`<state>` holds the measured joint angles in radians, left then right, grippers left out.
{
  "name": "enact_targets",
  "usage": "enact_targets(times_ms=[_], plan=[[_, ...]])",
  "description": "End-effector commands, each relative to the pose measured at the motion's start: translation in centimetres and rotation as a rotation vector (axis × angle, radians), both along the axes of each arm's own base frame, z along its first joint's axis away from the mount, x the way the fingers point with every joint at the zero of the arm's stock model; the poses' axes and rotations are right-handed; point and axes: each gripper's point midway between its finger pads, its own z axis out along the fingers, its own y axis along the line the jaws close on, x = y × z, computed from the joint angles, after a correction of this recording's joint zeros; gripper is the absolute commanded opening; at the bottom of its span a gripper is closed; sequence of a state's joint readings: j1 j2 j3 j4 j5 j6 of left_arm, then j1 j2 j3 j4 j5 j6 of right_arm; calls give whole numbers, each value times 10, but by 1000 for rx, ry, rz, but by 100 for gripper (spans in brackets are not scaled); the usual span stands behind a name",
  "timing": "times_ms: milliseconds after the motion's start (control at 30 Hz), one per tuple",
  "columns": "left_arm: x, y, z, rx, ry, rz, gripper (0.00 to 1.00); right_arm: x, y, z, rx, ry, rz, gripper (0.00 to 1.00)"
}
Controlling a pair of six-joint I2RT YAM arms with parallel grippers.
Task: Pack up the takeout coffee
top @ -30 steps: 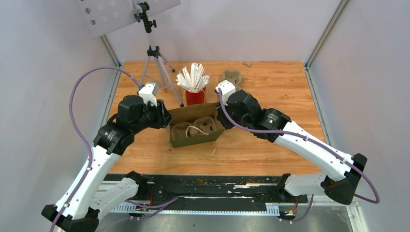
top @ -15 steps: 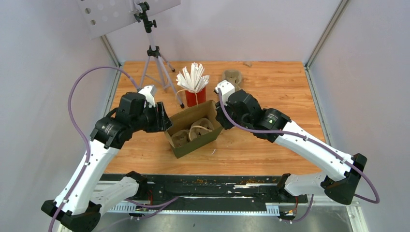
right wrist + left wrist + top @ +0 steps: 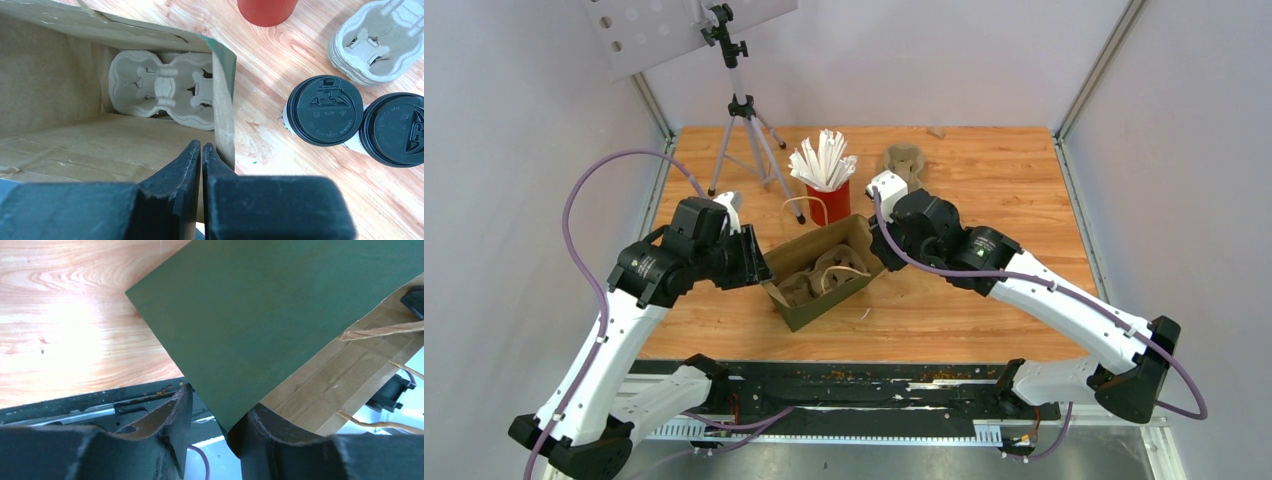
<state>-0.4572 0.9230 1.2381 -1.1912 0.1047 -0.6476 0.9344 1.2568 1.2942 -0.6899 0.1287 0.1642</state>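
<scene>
Two white takeout coffee cups with black lids (image 3: 324,110) (image 3: 395,127) stand side by side on the wood table, right of the bag; the right arm hides them in the top view. The green paper bag (image 3: 819,300) stands open with a beige pulp cup tray (image 3: 162,90) at its bottom. My right gripper (image 3: 201,145) is shut, its tips inside the bag's mouth beside the right wall (image 3: 225,100), nothing visible between them. My left gripper (image 3: 220,400) is open, with the bag's green upper corner (image 3: 235,405) between its fingers, touching only the right one.
A red cup of white straws (image 3: 827,195) stands just behind the bag. A stack of spare pulp trays (image 3: 380,40) lies behind the cups. A tripod (image 3: 744,130) stands at the back left. A black rail (image 3: 874,385) runs along the table's near edge.
The bag has swung round, its left end coming toward the front edge. My left gripper moved toward the front with that end. The right arm has barely shifted.
</scene>
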Motion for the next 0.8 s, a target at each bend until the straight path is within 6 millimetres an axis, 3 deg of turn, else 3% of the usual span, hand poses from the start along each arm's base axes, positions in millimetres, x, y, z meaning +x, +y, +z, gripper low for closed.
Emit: enact_targets(times_ms=[0,67,133,300,467,633,767], plan=[[0,-8,15,-61,-15,2,38,2,4,10,47,-19,-3,7],[3,-9,20,-68,-37,-6,18,3,5,12,50,-21,-3,8],[10,-12,27,-73,-86,-28,10,3,6,20,63,-31,1,9],[36,-21,41,-74,-258,-97,9,8,8,53,87,-92,13,19],[57,-29,49,-27,-370,-203,11,8,4,72,112,-120,5,32],[60,-35,33,30,-353,-321,10,10,-1,82,116,-145,-12,40],[59,-27,26,91,-339,-342,12,13,-10,76,79,-148,-32,46]])
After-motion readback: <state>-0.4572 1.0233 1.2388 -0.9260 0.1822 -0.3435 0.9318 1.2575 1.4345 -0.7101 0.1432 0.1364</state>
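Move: The bag's left rim is right between my left hand's open fingers. The bag's middle is some 11 cm to the right, 2 cm ahead and 12 cm below; the red stick cup stands about 19 cm ahead and 11 cm right. My shut right hand is at the bag's right rim, about 9 cm right and 4 cm ahead of the bag's middle. Two lidded cups stand roughly 7 cm ahead and 9 cm right of this hand, some 16 cm lower. I shut my left fingers on the bag's left rim, pinching the paper, then swing that end forward about 5 cm and a little right, rising some 2.5 cm before dipping again, the hand turning clockwise and its fingers tipping up to point more forward. Meanwhile my right hand stays put at first, then rises about 5 cm straight up from the right rim, its fingers opening. ##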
